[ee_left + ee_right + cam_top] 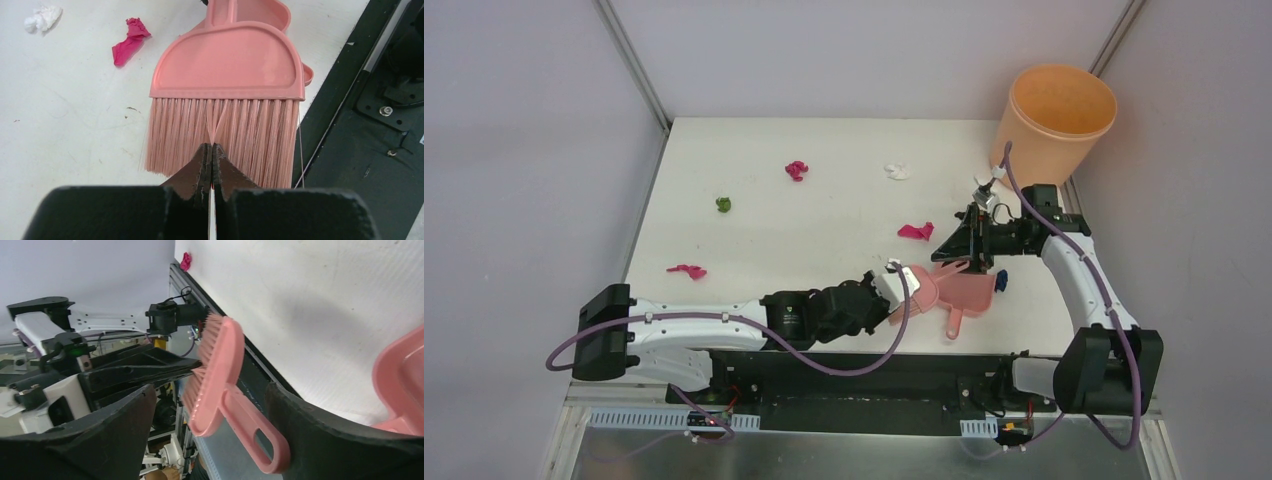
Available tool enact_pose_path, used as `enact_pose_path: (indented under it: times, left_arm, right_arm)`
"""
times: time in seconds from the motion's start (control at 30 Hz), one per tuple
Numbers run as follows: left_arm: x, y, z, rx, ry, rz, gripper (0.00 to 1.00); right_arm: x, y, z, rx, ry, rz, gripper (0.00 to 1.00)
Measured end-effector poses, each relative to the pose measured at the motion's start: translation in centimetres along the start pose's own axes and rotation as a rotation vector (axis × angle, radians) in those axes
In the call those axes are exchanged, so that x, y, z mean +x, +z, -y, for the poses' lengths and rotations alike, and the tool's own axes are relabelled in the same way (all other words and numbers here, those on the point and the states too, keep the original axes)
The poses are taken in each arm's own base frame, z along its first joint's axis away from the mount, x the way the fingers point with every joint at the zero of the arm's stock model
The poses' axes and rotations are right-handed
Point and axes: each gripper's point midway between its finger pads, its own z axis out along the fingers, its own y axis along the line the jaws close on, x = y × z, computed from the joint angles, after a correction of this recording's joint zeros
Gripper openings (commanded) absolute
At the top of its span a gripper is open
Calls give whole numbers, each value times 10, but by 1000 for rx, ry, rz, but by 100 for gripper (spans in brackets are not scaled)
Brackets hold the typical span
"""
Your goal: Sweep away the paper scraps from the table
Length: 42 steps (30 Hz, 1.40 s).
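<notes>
My left gripper point(212, 146) point(892, 283) is shut, pinching a few bristles of the pink brush point(227, 65) point(919, 288), which hangs tilted above the table's point(824, 240) front edge. My right gripper point(210, 387) point(952, 258) stands open around the brush's looped handle point(260, 440), its fingers apart from it on both sides. The pink dustpan point(972, 292) point(400, 375) lies just beyond the brush. Paper scraps lie scattered: magenta point(796, 170), white point(897, 171), green point(723, 204), magenta point(915, 231), magenta point(687, 270), dark blue point(1001, 281). The left wrist view shows a magenta scrap point(129, 41) and a white scrap point(44, 17).
An orange bucket point(1064, 110) stands at the table's back right corner, behind the right arm. A black strip point(350, 75) runs along the table's front edge beside the brush. Grey walls close in the left, back and right sides.
</notes>
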Motion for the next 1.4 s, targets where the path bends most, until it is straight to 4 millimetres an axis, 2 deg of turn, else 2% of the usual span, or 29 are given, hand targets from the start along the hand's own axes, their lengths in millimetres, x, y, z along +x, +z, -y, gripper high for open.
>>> enact_pose_path:
  times: [0.27, 0.63, 0.73, 0.8, 0.97, 1.13, 1.3, 1.4]
  left_arm:
    - [9, 7, 0, -12, 32, -29, 0]
    - [4, 7, -6, -42, 34, -19, 0]
    - [4, 7, -6, -43, 34, -19, 0]
    - [4, 7, -6, -43, 34, -19, 0]
    - [4, 7, -6, -46, 34, -19, 0]
    - [4, 7, -11, -71, 34, -18, 0]
    - [4, 7, -11, -71, 34, -18, 0]
    - [4, 7, -11, -71, 34, -19, 0]
  right_arm:
    - [6, -3, -17, -70, -23, 11, 64]
    - [13, -5, -20, -64, -72, 38, 36]
    - [14, -6, -20, -58, -82, 47, 35]
    - [14, -6, -18, -50, -87, 53, 42]
    - [12, -6, -15, -19, -100, 67, 45]
    - [11, -7, -11, 9, -118, 78, 34]
    - [11, -7, -10, 14, -125, 82, 18]
    - [12, -6, -8, 16, -123, 80, 2]
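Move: My left hand keeps hold of the broom by its bristles; the handle, which my right hand is after, lies about 6 cm ahead and 10 cm to the right of it, nearly level. From my open right hand the handle is only about 2 cm back, 2 cm to the right and 2 cm below. The dustpan lies on the table some 6 cm back, 8 cm right and 16 cm below that hand; the pink scrap is about 7 cm ahead, 2 cm left, equally low. I close my right fingers around the broom handle from nearly wide open to almost shut, easing them open briefly partway. Meanwhile my right hand draws back about 1.5 cm and rises by about 2 cm, then sinks by half that, rolling slightly. My left hand keeps pinching the bristles, dips a little and edges about 1 cm forward. ##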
